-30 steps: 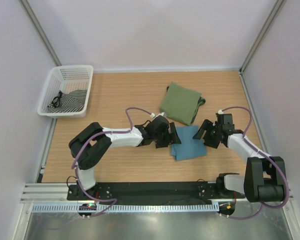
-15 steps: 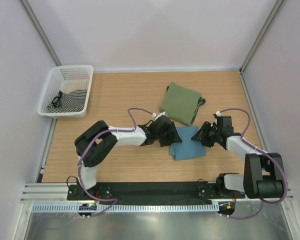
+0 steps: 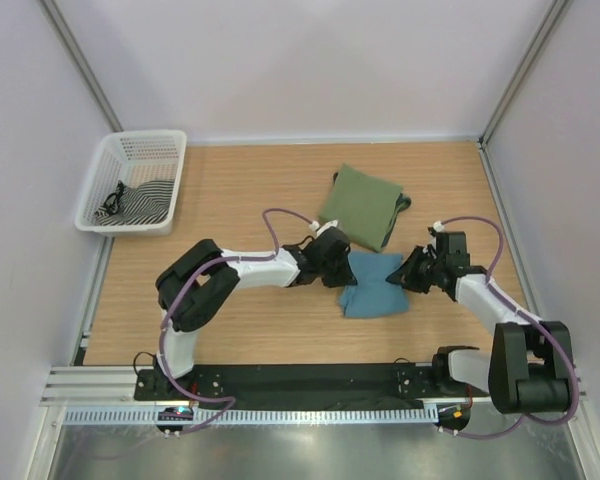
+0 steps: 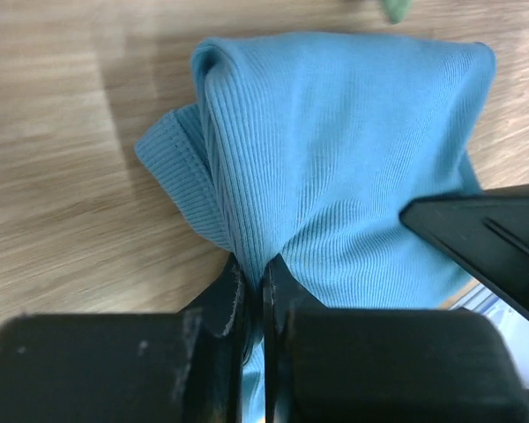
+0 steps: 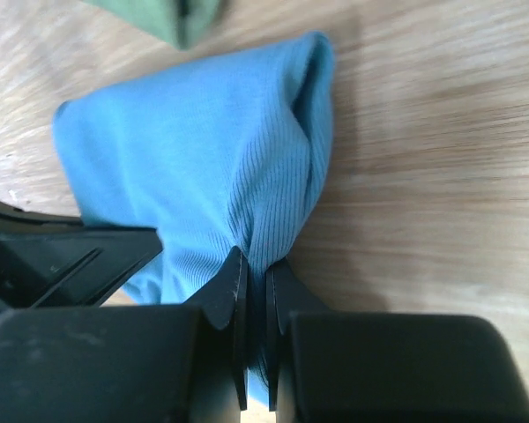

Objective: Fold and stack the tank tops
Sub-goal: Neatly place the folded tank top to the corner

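The folded teal-blue tank top (image 3: 375,284) lies on the wooden table between my two arms. My left gripper (image 3: 341,274) is shut on its left edge, the ribbed cloth (image 4: 335,176) pinched between the fingers (image 4: 234,300). On the opposite side my right gripper (image 3: 410,272) is shut on the right edge, with blue cloth (image 5: 203,167) bunched in the jaws. The cloth puckers toward both pinches. The olive-green tank top (image 3: 362,206) lies folded just behind, apart from both grippers; a corner of it (image 5: 172,18) shows at the top of the right wrist view.
A white mesh basket (image 3: 108,176) with a striped black-and-white cloth (image 3: 140,203) stands at the table's far left. Walls close in the table on three sides. Bare wood (image 3: 250,190) lies between the basket and the green top.
Both grippers moved inward onto the blue top's side edges and closed on the cloth. The blue top has narrowed and bunched between them.
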Controlling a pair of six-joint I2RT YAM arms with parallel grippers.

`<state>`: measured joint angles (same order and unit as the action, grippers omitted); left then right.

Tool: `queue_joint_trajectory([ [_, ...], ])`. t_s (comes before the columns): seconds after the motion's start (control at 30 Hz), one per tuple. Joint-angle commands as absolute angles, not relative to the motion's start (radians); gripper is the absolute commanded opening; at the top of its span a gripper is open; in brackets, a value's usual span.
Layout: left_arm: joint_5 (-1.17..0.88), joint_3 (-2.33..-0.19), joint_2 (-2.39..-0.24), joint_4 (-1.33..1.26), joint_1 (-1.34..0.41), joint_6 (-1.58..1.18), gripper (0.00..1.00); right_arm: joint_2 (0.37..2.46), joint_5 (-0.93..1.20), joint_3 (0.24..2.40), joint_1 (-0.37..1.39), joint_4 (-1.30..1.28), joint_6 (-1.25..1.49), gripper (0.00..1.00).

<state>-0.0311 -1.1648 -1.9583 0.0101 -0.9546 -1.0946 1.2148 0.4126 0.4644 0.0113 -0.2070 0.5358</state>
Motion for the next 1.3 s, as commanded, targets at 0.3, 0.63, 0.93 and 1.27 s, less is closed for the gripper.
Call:
queue_joint_trajectory([
  [0.3,0.074,-1.549,-1.861,0.258,-0.917,-0.766,0.0,1.15,0.377,0.849,0.014,-0.408,0.5,0.01],
  [0.63,-0.055,-1.857,-1.996,0.304,-0.732,-0.677,0.0,1.31,0.338,1.038,0.015,-0.318,0.561,0.01],
  [0.93,-0.244,-2.199,-2.27,0.305,-0.623,-0.629,0.0,1.532,0.298,1.196,0.029,-0.224,0.578,0.01],
  [1.27,-0.337,-2.289,-2.433,0.262,-0.561,-0.712,0.0,1.666,0.262,1.187,0.07,-0.14,0.591,0.01],
])
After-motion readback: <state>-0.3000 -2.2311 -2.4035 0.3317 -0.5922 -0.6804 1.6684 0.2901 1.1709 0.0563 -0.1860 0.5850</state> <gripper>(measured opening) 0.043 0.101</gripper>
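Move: Both hands already have the folded blue tank top pinched at its sides on the table; its middle is level with them, about 6 cm right of the left hand and 6 cm left of the right. The folded green tank top it goes to lies some 19 cm ahead of the left hand and 3 cm right, and from the right hand 19 cm ahead and 9 cm left. The green's navy-edged strap sticks out 10 cm to the right of the green's middle. Keeping their pinches on the blue tank top's two sides, both hands lift it off the table and carry it forward over the folded green one, the left about 25 cm out, the right about 20. They climb steeply at first, then travel forward and finally sink several centimetres, still well above where they began, the fingers tipping up to point more forward. ##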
